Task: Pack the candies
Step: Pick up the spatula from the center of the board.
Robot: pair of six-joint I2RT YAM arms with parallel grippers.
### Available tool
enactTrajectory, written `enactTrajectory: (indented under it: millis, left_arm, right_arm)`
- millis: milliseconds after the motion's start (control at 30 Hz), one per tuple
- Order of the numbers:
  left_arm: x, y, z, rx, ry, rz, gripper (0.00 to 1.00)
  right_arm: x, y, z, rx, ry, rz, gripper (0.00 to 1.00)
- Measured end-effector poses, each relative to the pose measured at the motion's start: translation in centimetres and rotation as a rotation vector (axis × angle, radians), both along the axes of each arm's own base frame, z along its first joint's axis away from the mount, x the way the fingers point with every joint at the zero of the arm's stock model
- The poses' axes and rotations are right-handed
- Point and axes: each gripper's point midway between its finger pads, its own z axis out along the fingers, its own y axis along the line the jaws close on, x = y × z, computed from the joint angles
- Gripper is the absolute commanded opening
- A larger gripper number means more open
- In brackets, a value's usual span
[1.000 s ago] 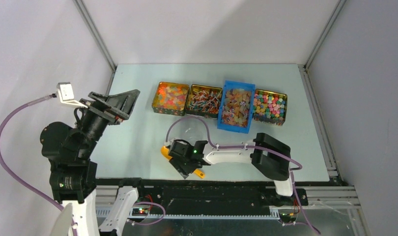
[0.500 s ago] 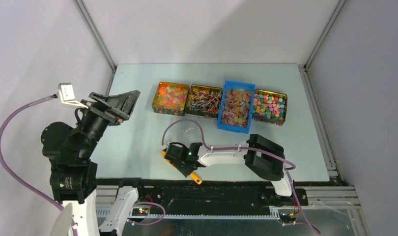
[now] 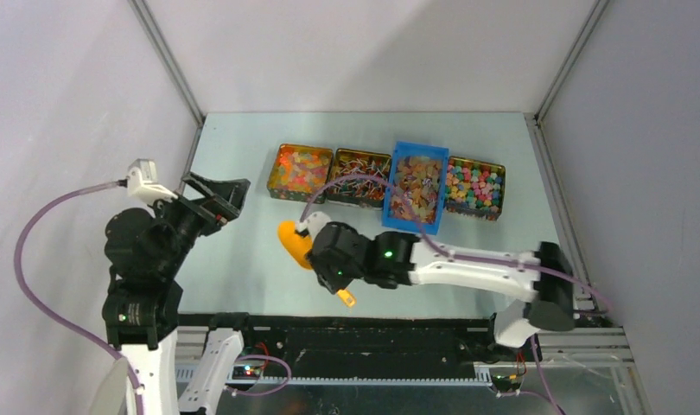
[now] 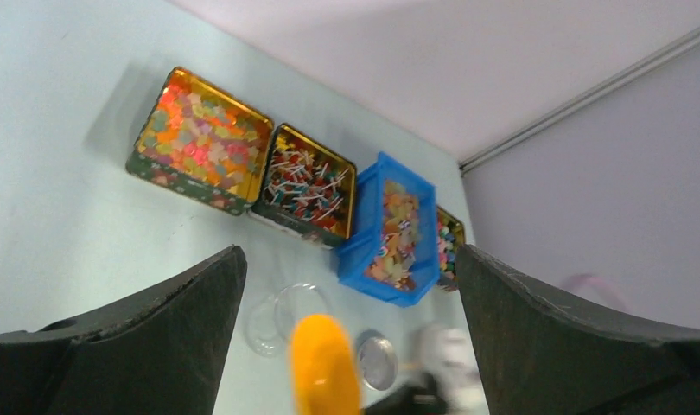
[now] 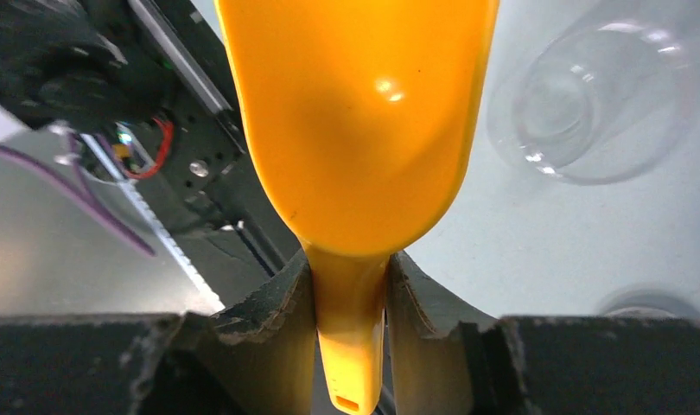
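Note:
The candies fill four containers in a row at the back: gummies in a gold tin, lollipops in a second tin, sugary jellies in a blue bin, pastel pieces in a third tin. My right gripper is shut on the handle of the orange scoop, which is lifted off the table with its empty bowl pointing left. My left gripper hangs open and empty at the left, looking toward the candies and the scoop.
A clear jar lies on the table just past the scoop's bowl. A round silver lid sits beside it, nearer the right arm. The black frame rail runs along the table's near edge.
The right gripper has closed on the scoop's handle and raised it from the near edge, swinging it away from the rail. The left arm has lowered and leaned slightly right.

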Motion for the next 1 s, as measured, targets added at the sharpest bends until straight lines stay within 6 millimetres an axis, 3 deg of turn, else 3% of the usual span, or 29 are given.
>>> enactTrajectory:
  millis: [100,167,267,367,500,667,833,1000]
  left_arm:
    - [0.7,0.1,-2.0,0.018,0.020,0.001,0.98]
    - [1.0,0.1,-2.4,0.029,0.003,-0.003,0.98]
    - [1.5,0.1,-0.8,0.058,-0.090,-0.012,0.98]
    - [1.9,0.0,1.5,0.087,-0.192,-0.019,0.98]
    - [3.0,-0.1,3.2,0.118,-0.277,-0.033,0.98]
    - [5.9,-0.1,1.2,0.140,-0.249,-0.039,0.98]
    - [7.5,-0.1,-1.6,0.133,-0.176,-0.043,0.98]
    - [8.0,-0.3,-2.2,0.106,-0.148,-0.050,0.98]
  right_arm:
    - [0.6,-1.1,4.9,0.105,-0.064,-0.015,0.00]
    - [1.0,-2.0,7.7,0.171,-0.100,-0.022,0.00]
    - [2.7,-4.4,11.5,0.271,-0.149,-0.062,0.00]
    - [5.3,-7.3,13.5,0.324,-0.198,-0.132,0.00]
    - [8.4,-10.9,15.1,0.341,-0.271,-0.214,0.00]
    - [10.3,-13.0,16.0,0.353,-0.301,-0.249,0.00]
    - [10.6,-13.2,16.0,0.357,-0.294,-0.241,0.00]
    - [10.2,-12.9,16.0,0.366,-0.280,-0.218,0.00]
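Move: The right hand already holds the spatula, clear of the table; the blue box lies about 26 cm ahead of this hand, 22 cm to its right and 11 cm below. The clear cup stands some 11 cm ahead and 4 cm right, the lollipop tin 27 cm ahead and 8 cm right, both about 11 cm lower. From the left hand the blue box is roughly 18 cm ahead, 36 cm right and 36 cm below. Right hand lifts the held spatula about 16 cm, right and forward towards the blue box; left reaches forward. ##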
